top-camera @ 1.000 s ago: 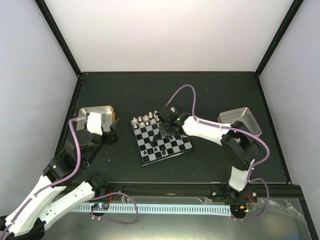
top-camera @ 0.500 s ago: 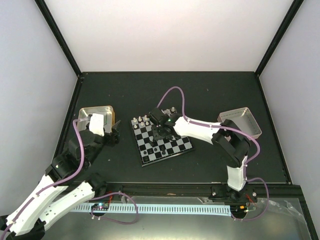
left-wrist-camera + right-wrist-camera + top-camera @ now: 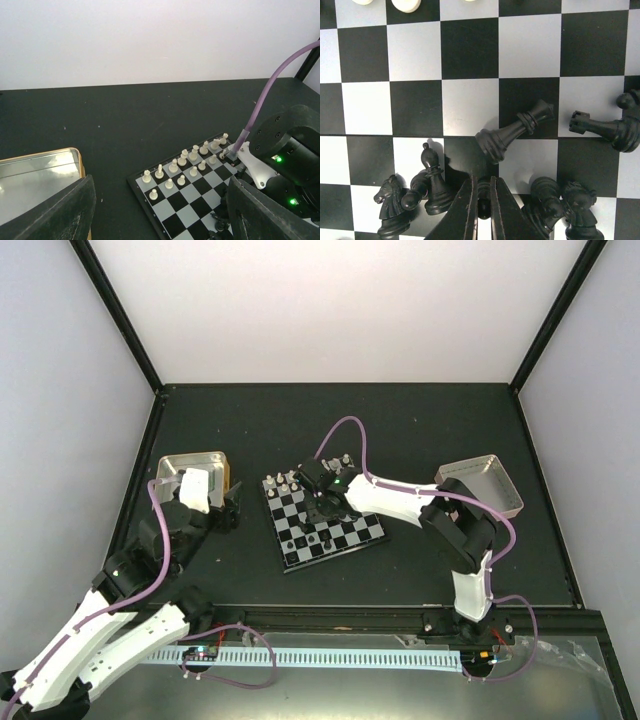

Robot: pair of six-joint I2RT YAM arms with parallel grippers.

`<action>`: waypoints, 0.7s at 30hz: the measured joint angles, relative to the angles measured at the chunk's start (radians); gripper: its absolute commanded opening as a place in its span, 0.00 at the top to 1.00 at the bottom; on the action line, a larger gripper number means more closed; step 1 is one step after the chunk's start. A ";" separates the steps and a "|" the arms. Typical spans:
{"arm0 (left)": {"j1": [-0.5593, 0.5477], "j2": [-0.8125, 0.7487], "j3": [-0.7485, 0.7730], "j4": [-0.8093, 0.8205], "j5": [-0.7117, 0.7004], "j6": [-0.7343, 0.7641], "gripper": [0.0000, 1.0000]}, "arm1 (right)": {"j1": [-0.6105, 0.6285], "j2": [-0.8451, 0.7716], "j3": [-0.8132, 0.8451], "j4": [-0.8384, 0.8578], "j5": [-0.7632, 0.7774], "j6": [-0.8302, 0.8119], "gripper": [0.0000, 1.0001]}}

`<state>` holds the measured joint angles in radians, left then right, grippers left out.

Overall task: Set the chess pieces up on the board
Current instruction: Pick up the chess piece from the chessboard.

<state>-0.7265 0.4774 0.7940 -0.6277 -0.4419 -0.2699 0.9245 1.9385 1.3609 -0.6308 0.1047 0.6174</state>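
Observation:
The board [image 3: 345, 530] lies mid-table, turned slightly. White chess pieces [image 3: 192, 156] stand in two rows along its far edge. Black chess pieces lie scattered near the front. My right gripper [image 3: 483, 183] is low over them, shut on a small black piece [image 3: 483, 199] pinched between its fingers. Just ahead lies a toppled black queen [image 3: 512, 132], with a fallen rook [image 3: 602, 129] to the right. A black bishop [image 3: 432, 175] stands upright at the left beside a knight [image 3: 389, 202]. My left gripper [image 3: 228, 506] hovers open left of the board, empty.
A shallow metal tray [image 3: 188, 464] sits behind the left gripper, and another tray [image 3: 478, 480] stands at the right. More black pieces [image 3: 562, 202] crowd right of the right fingers. The right arm [image 3: 287, 155] reaches over the board's right side.
My right gripper moved left and slightly back over the black pieces and closed on a small black piece. The left arm barely shifted and stayed open.

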 measured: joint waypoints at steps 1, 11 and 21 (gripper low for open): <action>0.000 0.000 0.000 0.000 0.000 0.000 0.27 | 0.000 0.000 0.000 0.000 0.001 0.001 0.99; 0.000 0.000 0.000 0.000 0.000 0.000 0.27 | 0.000 -0.106 -0.063 0.026 -0.002 -0.005 0.99; 0.001 0.000 0.000 0.000 0.000 0.000 0.27 | 0.000 -0.230 -0.170 0.040 0.031 0.010 0.98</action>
<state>-0.7258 0.4774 0.7937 -0.6277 -0.4419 -0.2699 0.9245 1.7084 1.1908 -0.5907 0.1356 0.6273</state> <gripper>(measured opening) 0.734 0.035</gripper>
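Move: The black pawn is already shut in my right fingers. The next empty square in the near pawn row lies about 4 cm to my right, 2 cm back and 3 cm below. The last standing pawn is some 3 cm back and 1 cm right, a tumbled pair about 3 cm right and 1 cm ahead, and a fallen tall piece 4 cm straight ahead. From my left hand that square is roughly 18 cm right, level ahead, 27 cm lower. Keeping my right fingers closed on the black pawn, I lift it nearly 5 cm almost straight up off the board, tipping the fingers slightly. Then I swing about 3 cm to the right and draw back a little, towards the near pawn row, just starting to sink again. ##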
